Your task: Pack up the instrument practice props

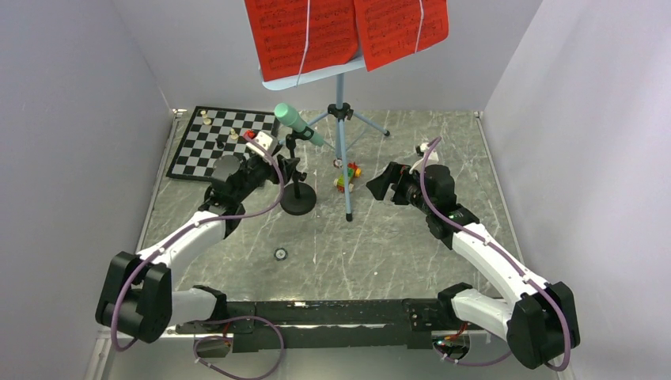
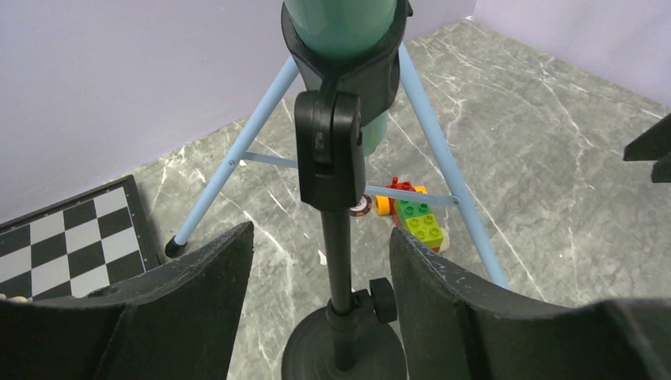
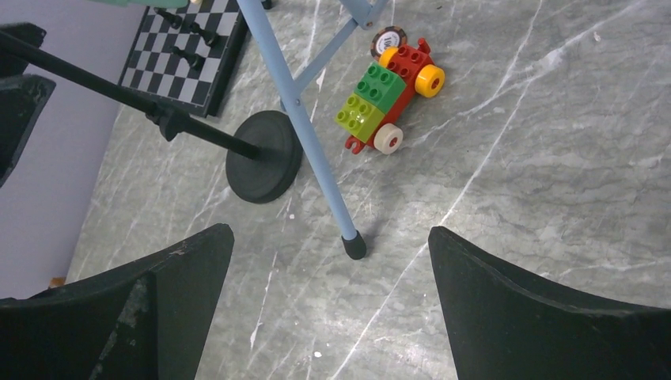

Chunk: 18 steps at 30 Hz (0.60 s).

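Note:
The mint-green microphone (image 1: 297, 123) sits clipped atop the black mic stand (image 1: 298, 198), left of the light blue music stand (image 1: 342, 134) that carries the red sheet-music pages (image 1: 305, 32). My left gripper (image 1: 291, 172) is at the mic stand's pole, high up. In the left wrist view the pole (image 2: 336, 261) stands between the fingers of the left gripper (image 2: 320, 241), with a gap on each side, and the microphone (image 2: 340, 24) is overhead. My right gripper (image 1: 373, 186) is open right of the tripod. In its wrist view the right gripper (image 3: 328, 233) frames the foot of a tripod leg (image 3: 354, 247).
A chessboard (image 1: 217, 142) with pieces lies at the back left. A multicoloured block toy (image 1: 346, 176) sits beside the tripod pole, seen too as the block toy (image 3: 388, 95). A small round disc (image 1: 280, 254) lies nearer the arm bases. Walls enclose three sides.

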Each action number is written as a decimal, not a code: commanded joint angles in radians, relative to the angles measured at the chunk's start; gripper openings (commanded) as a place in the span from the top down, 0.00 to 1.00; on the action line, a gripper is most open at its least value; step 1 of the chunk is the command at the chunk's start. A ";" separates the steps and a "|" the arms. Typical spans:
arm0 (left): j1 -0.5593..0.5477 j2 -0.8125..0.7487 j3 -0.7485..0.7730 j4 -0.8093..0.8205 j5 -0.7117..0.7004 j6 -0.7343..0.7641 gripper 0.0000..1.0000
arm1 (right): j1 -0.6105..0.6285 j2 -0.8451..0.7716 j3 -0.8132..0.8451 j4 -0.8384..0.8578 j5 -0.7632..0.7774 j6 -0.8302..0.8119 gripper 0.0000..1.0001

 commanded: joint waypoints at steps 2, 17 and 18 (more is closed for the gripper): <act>-0.001 0.049 0.072 0.053 0.018 0.048 0.34 | -0.002 -0.021 0.045 -0.022 0.002 -0.020 0.00; -0.001 0.120 0.093 0.097 0.038 0.017 0.77 | -0.002 -0.033 0.041 -0.034 0.008 -0.028 0.00; -0.001 0.116 0.091 0.100 0.040 0.017 0.82 | -0.002 -0.033 0.041 -0.034 0.007 -0.027 0.00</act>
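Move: Just beyond the left hand's half-open fingers stands the microphone stand's pole, about 3 cm ahead and 2 cm to the right, the spot below its clip some 2 cm lower. The green microphone sits roughly 7 cm ahead, 3 cm right and 8 cm up. Down on the table, the toy car is about 10 cm ahead and 17 cm right, the chessboard 20 cm ahead and 21 cm left. From the right hand the pole spot is about 9 cm ahead, 22 cm left and 4 cm up. Easing the left hand about 2 cm forward, with roughly 1 cm each of right and down, brings its fingers around the microphone stand's pole just under the clip. They close slowly at first, then quickly, from about two-thirds open to a quarter, and come to pinch the pole; the wrist barely turns. ##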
